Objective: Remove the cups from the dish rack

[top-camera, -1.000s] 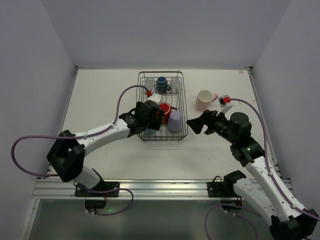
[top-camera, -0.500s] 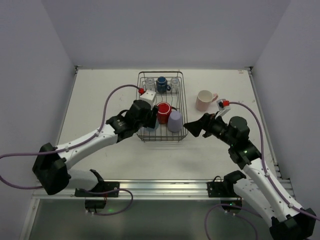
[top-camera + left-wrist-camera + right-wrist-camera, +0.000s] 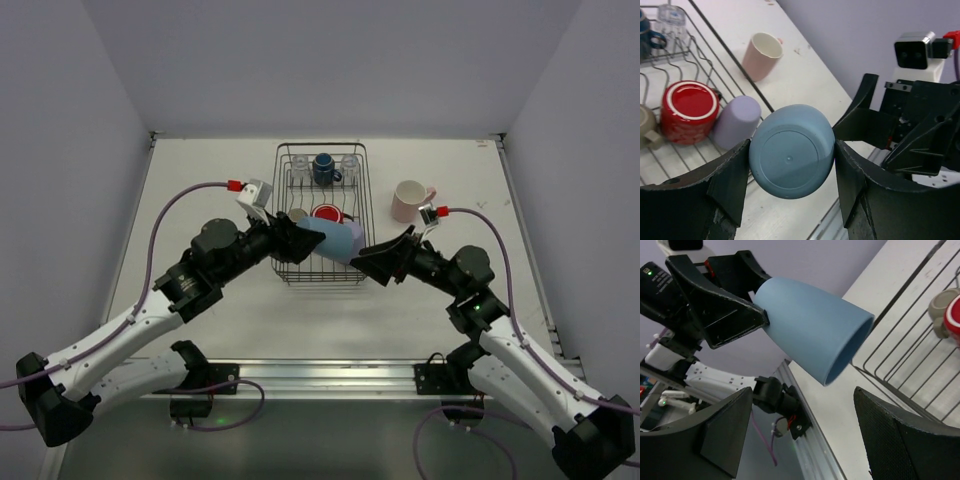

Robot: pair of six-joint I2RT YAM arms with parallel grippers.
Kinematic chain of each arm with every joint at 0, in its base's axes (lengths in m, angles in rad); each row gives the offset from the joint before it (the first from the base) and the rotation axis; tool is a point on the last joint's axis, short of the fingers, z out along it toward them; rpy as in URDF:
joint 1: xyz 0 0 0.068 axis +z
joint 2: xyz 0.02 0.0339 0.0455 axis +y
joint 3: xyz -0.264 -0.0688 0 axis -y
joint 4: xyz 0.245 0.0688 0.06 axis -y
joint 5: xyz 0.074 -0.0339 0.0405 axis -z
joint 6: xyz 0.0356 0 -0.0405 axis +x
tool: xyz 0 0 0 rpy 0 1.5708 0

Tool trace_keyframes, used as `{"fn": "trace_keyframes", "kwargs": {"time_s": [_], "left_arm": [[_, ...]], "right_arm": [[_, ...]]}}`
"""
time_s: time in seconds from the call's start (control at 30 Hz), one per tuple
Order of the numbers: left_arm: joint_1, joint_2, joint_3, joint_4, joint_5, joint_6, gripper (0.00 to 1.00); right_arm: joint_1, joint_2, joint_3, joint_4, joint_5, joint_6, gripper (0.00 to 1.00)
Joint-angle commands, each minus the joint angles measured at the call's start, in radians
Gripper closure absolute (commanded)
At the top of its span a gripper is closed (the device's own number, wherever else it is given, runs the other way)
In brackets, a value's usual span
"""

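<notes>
My left gripper (image 3: 316,236) is shut on a light blue cup (image 3: 335,240), held sideways in the air over the front right corner of the dish rack (image 3: 362,200). Its flat base (image 3: 791,151) sits between my left fingers (image 3: 732,175). My right gripper (image 3: 369,263) stands open just right of the cup's open mouth (image 3: 852,352), holding nothing. In the rack are a red mug (image 3: 689,111), a lavender cup (image 3: 736,121), an olive cup (image 3: 297,215), a dark blue mug (image 3: 323,168) and clear glasses (image 3: 350,163). A pink mug (image 3: 408,200) stands on the table.
The rack's wire rim (image 3: 910,360) runs well below the held cup. The two arms nearly meet over the front part of the rack. Walls close in the white table (image 3: 200,190) on the left, back and right. An aluminium rail (image 3: 320,372) edges the near side.
My left gripper closed on the light blue cup in the rack, lifted it out and swung it right. My right gripper moved left toward the cup's mouth.
</notes>
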Motion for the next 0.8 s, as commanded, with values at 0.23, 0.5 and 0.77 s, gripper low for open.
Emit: {"fn": "trace_keyframes", "kwargs": {"time_s": [0.23, 0.5, 0.77], "left_arm": [[0.002, 0.018, -0.044, 0.274, 0.258, -0.144, 0.67], [-0.016, 0.055, -0.071, 0.325, 0.312, -0.166, 0.57], [-0.018, 0.034, -0.029, 0.155, 0.270, -0.033, 0.07]], "right_arm": [[0.040, 0.027, 0.028, 0.157, -0.024, 0.029, 0.16], [0.043, 0.065, 0.044, 0.292, -0.022, 0.081, 0.43], [0.042, 0.007, 0.111, 0.106, 0.089, 0.009, 1.00]]}}
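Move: The left hand still holds the blue cup by its base end, the mouth facing the right gripper, which is roughly 14 cm to the right, 2 cm back and 6 cm lower. From the open right hand, the cup's middle is about 9 cm left, 4 cm ahead and 5 cm up. Below in the rack, the purple cup stands some 11 cm ahead and 2 cm left of the right hand, the red mug 16 cm ahead and 8 cm left, both about 13 cm lower. The right fingers close on the rim of the blue cup, one inside the mouth and one outside, as that hand rises about 5 cm and eases slightly back. The left hand first brings the cup some 5 cm right and back towards it, yawing about 15 degrees clockwise, then nearly stops and opens its fingers to let go of the base. ##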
